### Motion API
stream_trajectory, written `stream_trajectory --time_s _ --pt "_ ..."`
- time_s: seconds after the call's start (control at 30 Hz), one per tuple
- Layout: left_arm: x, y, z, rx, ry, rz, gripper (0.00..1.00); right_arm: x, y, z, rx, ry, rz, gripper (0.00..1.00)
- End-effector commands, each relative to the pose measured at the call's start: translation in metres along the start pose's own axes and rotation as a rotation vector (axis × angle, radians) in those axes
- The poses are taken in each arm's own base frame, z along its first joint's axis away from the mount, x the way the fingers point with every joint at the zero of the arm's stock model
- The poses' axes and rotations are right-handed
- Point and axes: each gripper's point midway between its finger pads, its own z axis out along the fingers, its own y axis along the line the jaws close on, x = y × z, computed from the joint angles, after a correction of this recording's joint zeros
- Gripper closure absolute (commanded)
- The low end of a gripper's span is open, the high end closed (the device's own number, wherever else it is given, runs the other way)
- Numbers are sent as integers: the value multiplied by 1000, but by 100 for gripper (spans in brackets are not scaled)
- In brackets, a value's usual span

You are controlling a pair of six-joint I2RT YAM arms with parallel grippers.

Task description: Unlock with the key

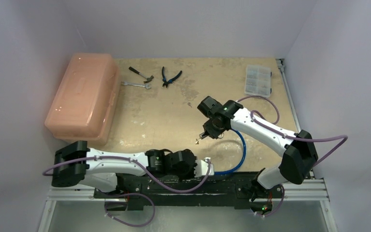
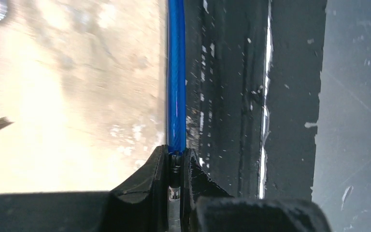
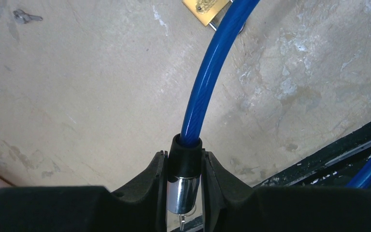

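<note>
A blue cable [image 1: 242, 147] loops on the table between both grippers. My right gripper [image 3: 184, 155] is shut on the cable's lock barrel [image 3: 181, 193], which has a black collar and a chrome cylinder. The key [image 3: 182, 221], thin and silvery with a ring, sticks out of the barrel's lower end. My left gripper [image 2: 176, 153] is shut on the cable's other end [image 2: 174, 166], a thin dark metal tip. In the top view the right gripper [image 1: 211, 131] hovers mid-table and the left gripper [image 1: 208, 167] lies low by the near rail.
A small brass padlock [image 3: 205, 9] lies near the right gripper, also seen as the padlock [image 1: 197, 141]. At the back lie a hammer [image 1: 140, 73], a wrench [image 1: 135, 84], pliers [image 1: 170, 76], a clear parts box [image 1: 258, 80] and a pink case [image 1: 83, 96]. The black rail [image 2: 251, 96] borders the near edge.
</note>
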Motion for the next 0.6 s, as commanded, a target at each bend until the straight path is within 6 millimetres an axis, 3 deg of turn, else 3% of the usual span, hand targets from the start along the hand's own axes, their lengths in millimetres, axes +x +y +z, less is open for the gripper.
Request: stream_trajectory --time_s 0.0,0.1,0.27,0.57 --pt "-46 33 -26 -158 -194 -41 100 -21 10 -29 -49 -57 11 100" --pt "-51 41 -38 -208 -234 -63 100 -24 17 -35 -66 -68 17 100" --pt "-43 64 -51 -345 -256 -115 100 -26 36 -39 -89 -82 10 100" --pt "-18 90 -63 -513 -323 -291 100 -15 96 -40 -136 -79 -72 100"
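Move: The left hand holds the cable's free end; the lock body with the key, in the right fingers, is about 16 cm ahead of it, straight out, and 6 cm higher. From the right hand, that cable end is 16 cm back and 6 cm lower. The padlock lies 4 cm ahead and 6 cm right of the right hand, the small key 15 cm ahead and 6 cm left, both some 12 cm below. Both hands keep their grips, carrying the cable lock's parted ends about 5 cm forward, up and leftward together. ##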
